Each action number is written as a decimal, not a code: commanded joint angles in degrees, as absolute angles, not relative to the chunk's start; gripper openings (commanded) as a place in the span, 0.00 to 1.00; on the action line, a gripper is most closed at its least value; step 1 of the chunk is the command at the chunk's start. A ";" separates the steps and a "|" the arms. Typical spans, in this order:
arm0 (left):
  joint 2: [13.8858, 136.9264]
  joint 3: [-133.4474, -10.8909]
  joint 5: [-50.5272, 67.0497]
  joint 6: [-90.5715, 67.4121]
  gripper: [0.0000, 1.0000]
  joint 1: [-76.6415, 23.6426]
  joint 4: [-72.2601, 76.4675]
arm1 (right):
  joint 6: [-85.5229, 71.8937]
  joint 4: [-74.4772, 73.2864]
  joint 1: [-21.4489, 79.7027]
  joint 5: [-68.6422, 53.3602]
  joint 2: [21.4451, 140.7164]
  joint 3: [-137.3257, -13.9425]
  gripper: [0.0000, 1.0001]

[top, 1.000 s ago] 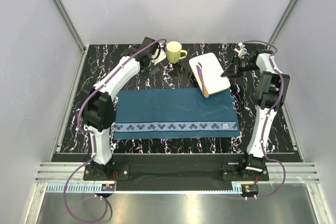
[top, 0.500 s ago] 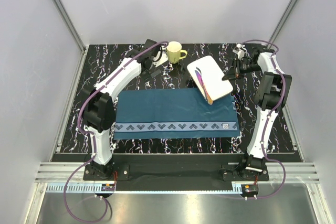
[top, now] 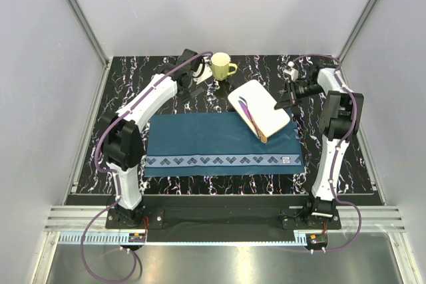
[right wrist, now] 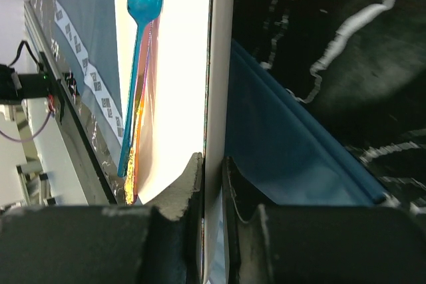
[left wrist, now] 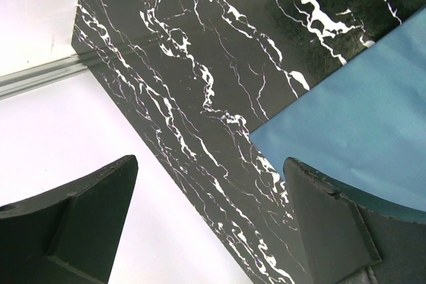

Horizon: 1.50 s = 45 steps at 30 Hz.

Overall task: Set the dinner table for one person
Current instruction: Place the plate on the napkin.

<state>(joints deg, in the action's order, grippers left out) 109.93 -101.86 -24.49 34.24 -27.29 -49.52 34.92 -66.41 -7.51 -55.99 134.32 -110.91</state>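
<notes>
The dinner table is black marble with a dark blue placemat laid across its middle. My right gripper is shut on the right rim of a white square plate, which hangs tilted over the placemat's back right corner. A blue fork and other shiny cutlery lie on the plate, slid toward its low edge. The right gripper has a finger on each face of the rim. My left gripper is open and holds nothing, just left of a yellow mug.
White enclosure walls close in the table on the left, back and right. In the left wrist view the table's edge and a placemat corner show between the open fingers. The mug stands at the back centre.
The right gripper has carried the plate a little to the left and turned it, so it now lies further over the placemat's back right corner. The left arm has hardly moved.
</notes>
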 commanded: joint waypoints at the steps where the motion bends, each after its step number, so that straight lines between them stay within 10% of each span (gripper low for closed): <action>1: 106.44 -100.99 -24.96 34.45 0.99 -27.51 -48.08 | 35.33 -71.10 -4.66 -66.27 127.00 -111.88 0.00; 45: 100.99 -95.71 -23.91 33.31 0.99 -27.42 -47.81 | 55.54 -94.04 8.52 -56.52 138.08 -124.11 0.00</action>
<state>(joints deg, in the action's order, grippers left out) 103.22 -94.74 -24.23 34.00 -27.29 -49.41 54.11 -73.38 6.63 -51.83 140.53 -123.74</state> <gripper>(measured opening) 0.984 0.164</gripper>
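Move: My right hand has the plate pinched by its far-right rim, with the plate's middle about 7 cm to its left and 2 cm back. The napkin's middle lies some 20 cm left and 15 cm back from this hand, a little below; the fork and knife lie on the plate about 10 cm left and 7 cm back. The mug stands about 21 cm left and 13 cm ahead. From my left hand, the napkin's middle is roughly 15 cm right, 18 cm back and 15 cm below. Keeping the plate's rim pinched, I sweep my right hand about 9 cm left in over the napkin, turning it some 25 degrees counter-clockwise. The path bows about 3 cm back, then returns forward with a small rise before sinking to slightly below its starting height. My left hand, empty and open, draws back about 3 cm, slightly left, and then waits. ##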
